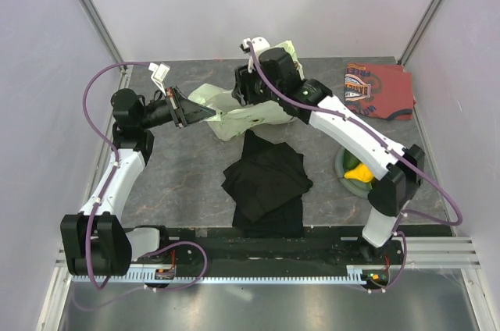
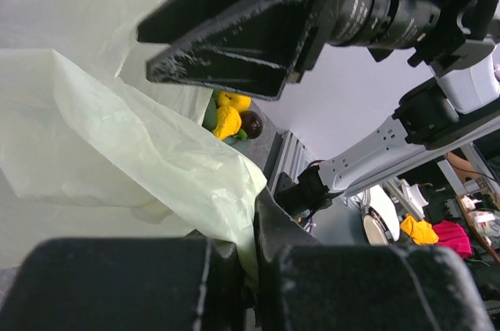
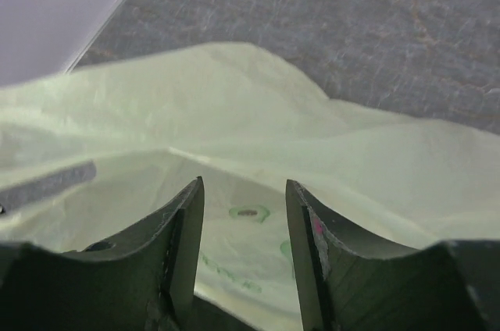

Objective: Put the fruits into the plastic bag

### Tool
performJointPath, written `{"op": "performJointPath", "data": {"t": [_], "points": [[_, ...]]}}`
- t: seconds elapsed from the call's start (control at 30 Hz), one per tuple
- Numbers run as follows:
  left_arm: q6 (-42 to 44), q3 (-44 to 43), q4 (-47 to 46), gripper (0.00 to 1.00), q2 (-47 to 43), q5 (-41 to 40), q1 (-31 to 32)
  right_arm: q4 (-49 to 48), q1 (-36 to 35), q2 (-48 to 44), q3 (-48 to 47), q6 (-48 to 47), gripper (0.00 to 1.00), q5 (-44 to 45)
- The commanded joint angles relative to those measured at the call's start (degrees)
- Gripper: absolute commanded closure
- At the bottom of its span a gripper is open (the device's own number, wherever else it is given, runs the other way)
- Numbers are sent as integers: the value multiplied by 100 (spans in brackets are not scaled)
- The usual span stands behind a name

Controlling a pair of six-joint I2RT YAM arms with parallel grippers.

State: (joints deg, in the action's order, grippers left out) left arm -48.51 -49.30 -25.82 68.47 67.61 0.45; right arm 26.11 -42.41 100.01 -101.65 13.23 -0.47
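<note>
The pale yellow-green plastic bag (image 1: 234, 116) lies crumpled at the table's back middle. My left gripper (image 1: 197, 115) is shut on the bag's left edge and holds it up; the left wrist view shows the film (image 2: 101, 144) pinched between the jaws (image 2: 254, 268). My right gripper (image 1: 245, 90) hovers over the bag's top, open and empty, with the bag's inside and avocado prints (image 3: 248, 211) showing between its fingers (image 3: 187, 237). Yellow fruits (image 1: 360, 172) and a green one (image 1: 351, 161) lie on the plate at the right. The left wrist view shows yellow fruits (image 2: 227, 120) and a maroon one (image 2: 251, 123).
A folded black cloth (image 1: 267, 183) lies in front of the bag. A red-orange patterned cloth (image 1: 379, 90) lies at the back right. The round grey-green plate (image 1: 341, 164) sits beside the right arm's base. White walls enclose the table.
</note>
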Motion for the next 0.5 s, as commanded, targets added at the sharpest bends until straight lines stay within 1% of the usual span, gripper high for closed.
{"op": "performJointPath", "data": {"t": [0.0,0.1,0.13,0.23,0.3,0.33,0.37,0.43,0.47], "points": [[254,-10,-107,98,-158,120,-18,526,93,685,-908,-75,47,486],[254,-10,-107,98,-123,129,-18,965,286,1667,-1987,-128,48,434],[246,-10,-107,98,-123,138,-18,1053,417,1880,-2652,-111,47,399],[246,-10,-107,98,-132,147,-10,1028,689,2549,-3700,56,47,153],[254,-1,-107,98,-123,147,-10,590,830,2795,-3871,187,46,-110],[254,8,-107,98,-106,138,-10,371,866,2822,-3776,249,46,-320],[246,-1,-107,98,-105,129,-1,-84,910,2840,-3688,337,46,-427],[246,8,-107,98,-79,129,8,-525,981,2823,-3494,504,46,-611],[237,17,-107,99,-79,120,8,-563,1007,2805,-3485,548,46,-690]]}}
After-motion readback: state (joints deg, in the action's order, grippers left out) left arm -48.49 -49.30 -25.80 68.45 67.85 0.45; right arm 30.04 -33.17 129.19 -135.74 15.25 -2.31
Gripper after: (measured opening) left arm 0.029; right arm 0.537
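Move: The plastic bag's far rim, its middle, lies about 16 cm ahead of the right hand, some 2 cm to its left and 16 cm below it. The bag's raised far-right corner stands roughly 24 cm ahead and 13 cm to the right, 10 cm below; the handle held by the left gripper is 9 cm back, 8 cm left and 2 cm up. The black cloth lies 16 cm back, 7 cm right and 27 cm below. From the left hand the far rim is 25 cm ahead, 6 cm right and 18 cm below. The bag's far rim is what the right hand heads for: it sweeps forward about 15 cm over the open mouth, quickening and then slowing, and sinks some 3 cm on the way. The wrist turns a little clockwise while the half-open fingers keep their gap and hold nothing. The left gripper stays still, shut on the bag's near-left handle. ##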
